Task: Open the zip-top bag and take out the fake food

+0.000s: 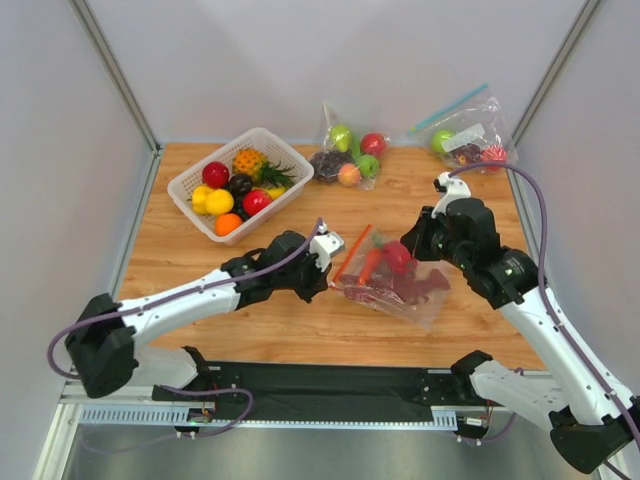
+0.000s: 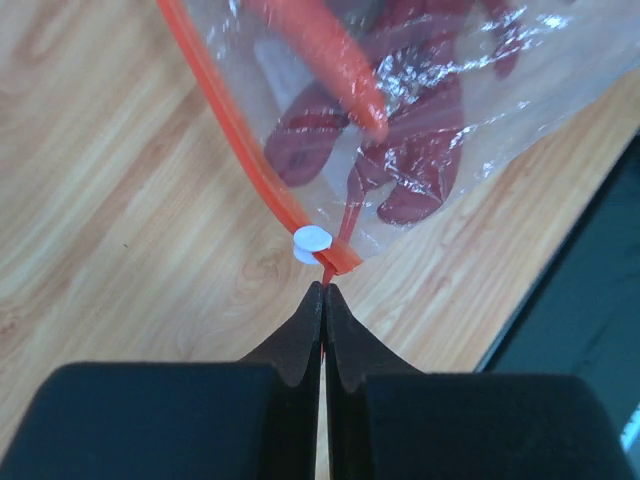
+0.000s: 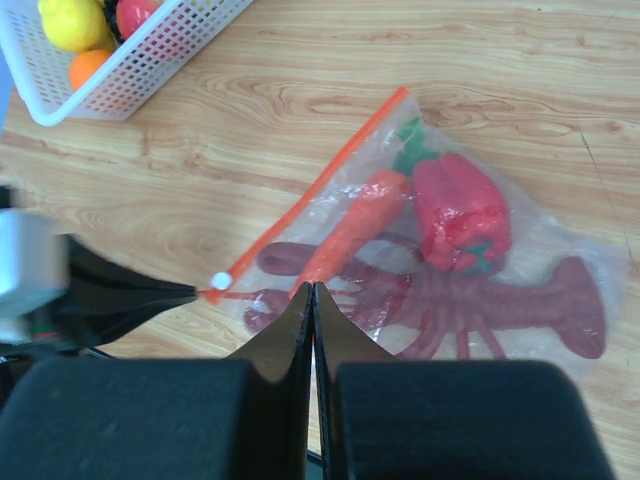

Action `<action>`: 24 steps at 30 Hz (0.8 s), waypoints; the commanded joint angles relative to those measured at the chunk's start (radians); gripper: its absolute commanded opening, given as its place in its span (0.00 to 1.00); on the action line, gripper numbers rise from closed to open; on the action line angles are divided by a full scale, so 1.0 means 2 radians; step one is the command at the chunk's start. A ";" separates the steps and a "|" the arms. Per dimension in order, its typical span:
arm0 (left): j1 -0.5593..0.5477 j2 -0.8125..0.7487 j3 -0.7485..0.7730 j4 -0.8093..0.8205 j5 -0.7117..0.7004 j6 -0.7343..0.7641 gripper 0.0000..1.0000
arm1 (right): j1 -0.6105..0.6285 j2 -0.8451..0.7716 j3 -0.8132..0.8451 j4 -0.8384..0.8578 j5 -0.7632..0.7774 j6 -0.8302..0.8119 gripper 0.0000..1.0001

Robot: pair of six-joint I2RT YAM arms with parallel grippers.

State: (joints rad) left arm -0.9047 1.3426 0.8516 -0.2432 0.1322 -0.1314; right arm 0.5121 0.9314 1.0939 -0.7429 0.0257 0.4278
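Observation:
The zip-top bag (image 1: 425, 300) lies mid-table, clear plastic with an orange-red zip strip (image 3: 310, 190) and a white slider (image 2: 311, 240). Inside it I see the fake food: a dark-red lobster (image 3: 500, 300), an orange carrot (image 3: 355, 225) and a red pepper (image 3: 460, 210). My left gripper (image 2: 325, 288) is shut on the near end of the zip strip, just past the slider, and it also shows as the left gripper (image 3: 195, 292) in the right wrist view. My right gripper (image 3: 313, 288) is shut and hovers over the bag near the carrot tip. It does not touch the film.
A white basket (image 1: 190, 185) of small fruits stands at the back left. A clear bag of apples and grapes (image 1: 345, 155) and a bag with a blue zip (image 1: 465, 135) lie along the back edge. The table's black front rail (image 1: 330, 385) is in front of the bag.

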 commanded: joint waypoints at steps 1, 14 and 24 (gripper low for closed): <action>-0.003 -0.080 0.003 -0.006 0.024 -0.012 0.00 | 0.001 0.010 0.008 0.016 0.002 -0.016 0.00; -0.003 -0.201 0.058 -0.065 0.032 -0.053 0.00 | 0.094 -0.044 -0.005 0.085 -0.092 -0.083 0.53; -0.003 -0.200 0.113 -0.102 0.025 -0.078 0.00 | 0.278 -0.019 -0.008 0.118 0.026 -0.147 0.65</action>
State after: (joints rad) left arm -0.9085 0.9581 1.0328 -0.4423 0.1753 -0.2481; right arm 1.0130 0.8856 1.0786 -0.5804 -0.0277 0.2039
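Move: The left gripper is shut on the red zip end at the bag's near-left corner; the white zip slider sits just past its fingertips, some 2 cm to the right. From the empty, shut right gripper the slider lies about 15 cm left, 4 cm back and 14 cm below. The carrot lies 5 cm left and 3 cm ahead of the right gripper, the red pepper 3 cm right and 5 cm ahead, both nearly 20 cm down. Keep the left gripper pinched on the zip end and lift it about 17 cm, easing slightly back and tilting the fingertips up towards level. Meanwhile swing the right gripper left and back, some 15 cm over the bag towards the slider corner, rising a little, turning counter-clockwise nearly 40 degrees and opening its fingers wide; stop it short of the corner. ##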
